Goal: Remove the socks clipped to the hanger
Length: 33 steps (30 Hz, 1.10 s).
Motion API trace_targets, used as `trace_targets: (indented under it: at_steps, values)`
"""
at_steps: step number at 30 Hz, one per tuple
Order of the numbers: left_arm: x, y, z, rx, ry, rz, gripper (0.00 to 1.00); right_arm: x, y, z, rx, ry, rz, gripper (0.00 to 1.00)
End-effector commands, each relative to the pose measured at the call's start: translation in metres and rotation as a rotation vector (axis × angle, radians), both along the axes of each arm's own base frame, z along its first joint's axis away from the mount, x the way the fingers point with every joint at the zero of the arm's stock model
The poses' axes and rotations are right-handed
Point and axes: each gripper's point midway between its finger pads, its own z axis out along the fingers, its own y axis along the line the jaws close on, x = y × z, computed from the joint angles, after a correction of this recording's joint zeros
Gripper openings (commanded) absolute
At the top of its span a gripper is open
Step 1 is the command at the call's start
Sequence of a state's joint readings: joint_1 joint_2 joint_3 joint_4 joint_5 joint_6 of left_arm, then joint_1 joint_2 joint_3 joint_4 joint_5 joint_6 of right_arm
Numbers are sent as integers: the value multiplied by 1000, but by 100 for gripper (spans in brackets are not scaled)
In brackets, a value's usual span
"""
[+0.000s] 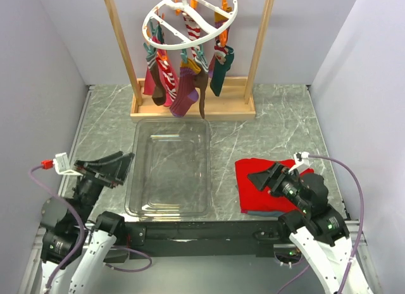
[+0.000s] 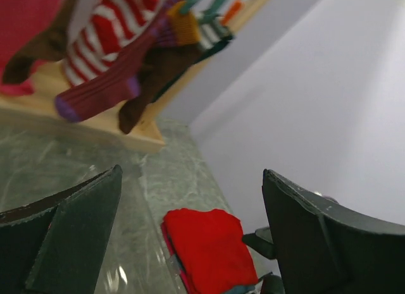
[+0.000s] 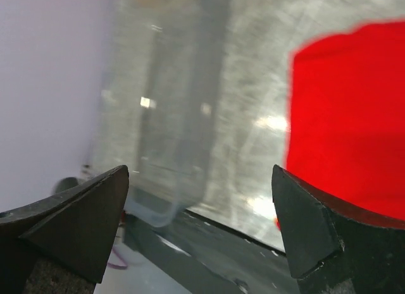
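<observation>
Several socks [image 1: 183, 79] hang clipped to a white round hanger [image 1: 190, 12] on a wooden frame at the back: a magenta-purple one [image 2: 107, 85], a red-and-white striped one [image 2: 104, 31], a brown one [image 2: 155, 76] and a dark teal one [image 1: 221, 69]. My left gripper [image 1: 120, 164] is open and empty, high at the near left beside the tray, far from the socks. My right gripper [image 1: 266, 177] is open and empty over the red folded cloth at the near right.
A clear plastic tray [image 1: 169, 167] lies in the middle of the marble table. A red folded cloth [image 1: 269, 186] lies to its right on other cloth. The wooden frame base [image 1: 193, 107] stands at the back. Grey walls close in both sides.
</observation>
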<state>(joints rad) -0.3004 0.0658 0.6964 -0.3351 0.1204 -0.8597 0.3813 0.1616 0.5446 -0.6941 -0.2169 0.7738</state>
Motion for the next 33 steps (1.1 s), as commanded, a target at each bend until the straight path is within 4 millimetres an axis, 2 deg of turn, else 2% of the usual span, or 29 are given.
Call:
trace_targets:
  at_steps: [1,4,7,12,16,17,19,20,22,23,24,25,26,27,28,29,30,31,32,33]
  values:
    - [23,21,-45,-47,310,155,96,2,-15,-3,-94,54,-62,100]
    - [18,12,-57,5,394,102,96,3,-17,5,-101,50,-65,100]
    - [17,4,-51,36,349,54,96,1,-14,11,-104,31,-39,100]
    - [16,-16,-56,47,330,-59,96,-4,9,22,-68,-58,118,100]
    - [24,-27,-64,79,350,-110,96,15,20,32,-69,-101,150,100]
    - [26,-29,-64,84,346,-122,96,27,26,39,-65,-123,154,100]
    - [31,-36,-57,92,313,-152,96,37,36,49,-60,-158,194,100]
    - [34,-38,-54,92,301,-161,96,51,43,63,-45,-207,203,100]
    - [39,-48,-53,88,300,-207,96,64,48,79,-50,-266,212,100]
    - [42,-52,-45,77,259,-226,96,81,54,91,-52,-312,208,100]
    - [43,-59,-47,85,260,-270,96,91,56,97,-64,-340,201,100]
    - [46,-63,-45,86,231,-284,97,108,61,90,-84,-319,196,100]
    - [49,-64,-47,91,229,-291,98,120,66,112,-77,-386,194,100]
    - [55,-67,-52,103,238,-294,99,129,70,113,-100,-395,200,100]
    - [58,-69,-55,108,236,-306,99,146,75,107,-121,-384,192,100]
    - [60,-72,-50,106,210,-314,97,154,83,124,-117,-438,193,100]
    - [67,-75,-55,114,225,-325,96,162,86,127,-135,-464,194,100]
    - [68,-79,-55,121,224,-345,94,175,93,118,-151,-451,193,100]
    - [72,-80,-55,128,221,-347,93,183,99,134,-145,-503,189,97]
    - [79,-82,-63,154,241,-346,92,191,103,134,-165,-520,189,97]
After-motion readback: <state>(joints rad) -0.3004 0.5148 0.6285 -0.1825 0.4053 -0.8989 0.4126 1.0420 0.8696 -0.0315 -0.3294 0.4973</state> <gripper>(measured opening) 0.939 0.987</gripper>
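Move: The brown sock hangs about 23 cm ahead of my right hand, 17 cm to its left and some 12 cm higher. From that hand, the green sock is 25 cm ahead, 11 cm left and a bit higher up; the red cloth lies 2 cm ahead, 9 cm right, well below. The purple sock is about 22 cm ahead of my left hand, 14 cm right and nearly level; the clear tray is 8 cm ahead, 7 cm right, far below. After a small dip and return, I swing my right hand forward about 15 cm over the table, veering left and rising, towards the hanging brown sock, fingers open and tipping up. My left hand first sinks, tipping down some 20 degrees, then slides right and forward about 7 cm each way over the tray towards the purple sock, turning clockwise, also open. ##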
